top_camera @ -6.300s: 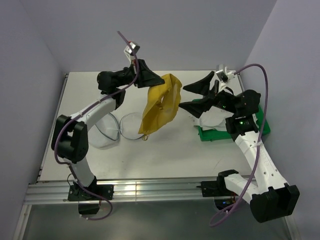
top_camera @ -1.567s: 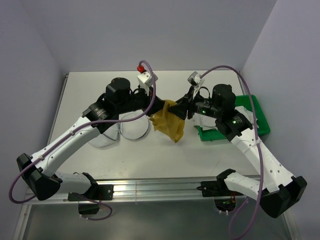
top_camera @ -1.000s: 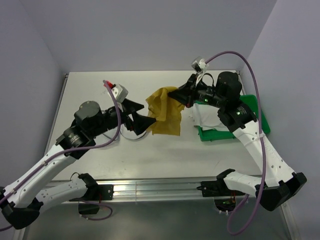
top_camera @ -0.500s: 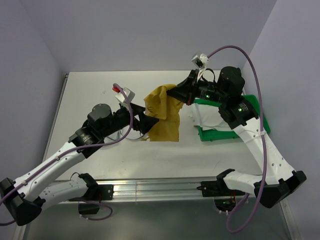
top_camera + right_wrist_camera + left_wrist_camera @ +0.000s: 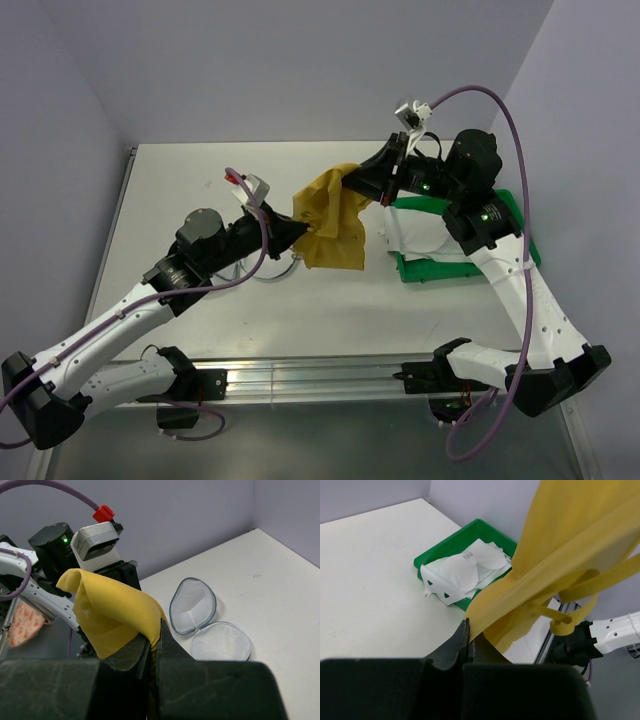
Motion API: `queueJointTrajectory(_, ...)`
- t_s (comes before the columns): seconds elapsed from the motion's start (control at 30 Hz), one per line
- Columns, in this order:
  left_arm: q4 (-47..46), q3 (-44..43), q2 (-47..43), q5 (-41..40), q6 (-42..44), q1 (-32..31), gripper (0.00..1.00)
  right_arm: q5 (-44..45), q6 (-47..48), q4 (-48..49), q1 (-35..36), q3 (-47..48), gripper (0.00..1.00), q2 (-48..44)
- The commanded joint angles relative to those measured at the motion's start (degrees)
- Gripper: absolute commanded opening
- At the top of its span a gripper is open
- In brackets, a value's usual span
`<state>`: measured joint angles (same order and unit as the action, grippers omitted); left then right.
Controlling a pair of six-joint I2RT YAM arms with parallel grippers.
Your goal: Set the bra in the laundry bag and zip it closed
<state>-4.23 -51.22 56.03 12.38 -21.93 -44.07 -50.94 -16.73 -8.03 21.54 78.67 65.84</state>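
The bra (image 5: pixel 335 225) is yellow fabric hanging in the air over the middle of the table, stretched between both grippers. My left gripper (image 5: pixel 298 229) is shut on its lower left edge, and the left wrist view shows the jaws (image 5: pixel 469 636) pinching the cloth (image 5: pixel 560 555), with strap loops (image 5: pixel 565 625) dangling. My right gripper (image 5: pixel 362 181) is shut on the upper right corner; its wrist view shows the fold (image 5: pixel 110 612) clamped at the jaws (image 5: pixel 155 640). The laundry bag (image 5: pixel 192 605) lies open on the table as two round mesh halves, largely hidden by my left arm in the top view.
A green tray (image 5: pixel 522 252) with white garments (image 5: pixel 420 235) sits at the right side of the table, below my right arm; the left wrist view shows the tray (image 5: pixel 470 534) too. Grey walls close in the table at the back and sides.
My left gripper, open half a second ago beside the bra, has shut on its lower left edge. My right gripper has moved slightly up and right with the bra.
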Motion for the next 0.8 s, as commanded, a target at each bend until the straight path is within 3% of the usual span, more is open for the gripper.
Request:
queueJointTrajectory(0.0, -5.16, 0.16, 0.83, 1.59, -2.05, -0.05, 0.0, -1.97, -1.37, 4.25, -0.71, -0.45, 0.0, -0.8)
queueJointTrajectory(0.27, -5.0, -3.35, 4.52, 0.27, -9.69, 0.57, 0.0, 7.68, 4.24, 3.9, -0.62, -5.01, 0.0, -6.51)
queueJointTrajectory(0.4, 0.51, -8.09, 8.29, 0.36, -14.09, 3.81, 0.0, 10.59, 8.2, 7.67, -0.27, -12.12, 0.0, -13.61)
queueJointTrajectory(0.6, 2.56, -11.44, 12.08, 5.19, -21.48, 9.96, 0.0, 12.26, 12.51, 8.47, 1.48, -15.3, 0.15, -17.68)
queueJointTrajectory(0.77, 1.16, -12.5, 12.79, 8.18, -24.21, 12.87, 0.0, 19.2, 13.57, 6.54, 7.18, -18.29, 0.43, -17.42)
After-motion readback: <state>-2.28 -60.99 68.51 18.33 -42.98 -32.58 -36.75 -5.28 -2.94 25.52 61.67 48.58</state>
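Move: Between the two hands hangs the yellow bra, already pinched by both; its middle is about 5 cm to the left hand's right, and some 3 cm left of the right hand and 11 cm below it. The open laundry bag lies on the table about 12 cm ahead of the left hand, 17 cm to its left and 32 cm below. From the right hand, the green bin sits some 17 cm ahead, 34 cm right and 42 cm below. Edging right and slightly down at first, the left hand keeps its closed pinch on the bra, then swings forward to end about 7 cm farther out, rolling some 20 degrees so its forward side dips. The right hand draws back and right, away from the left hand sideways, sinking slightly, rolling about 15 degrees and turning clockwise; near the end its fingers open around the cloth to under half width. ##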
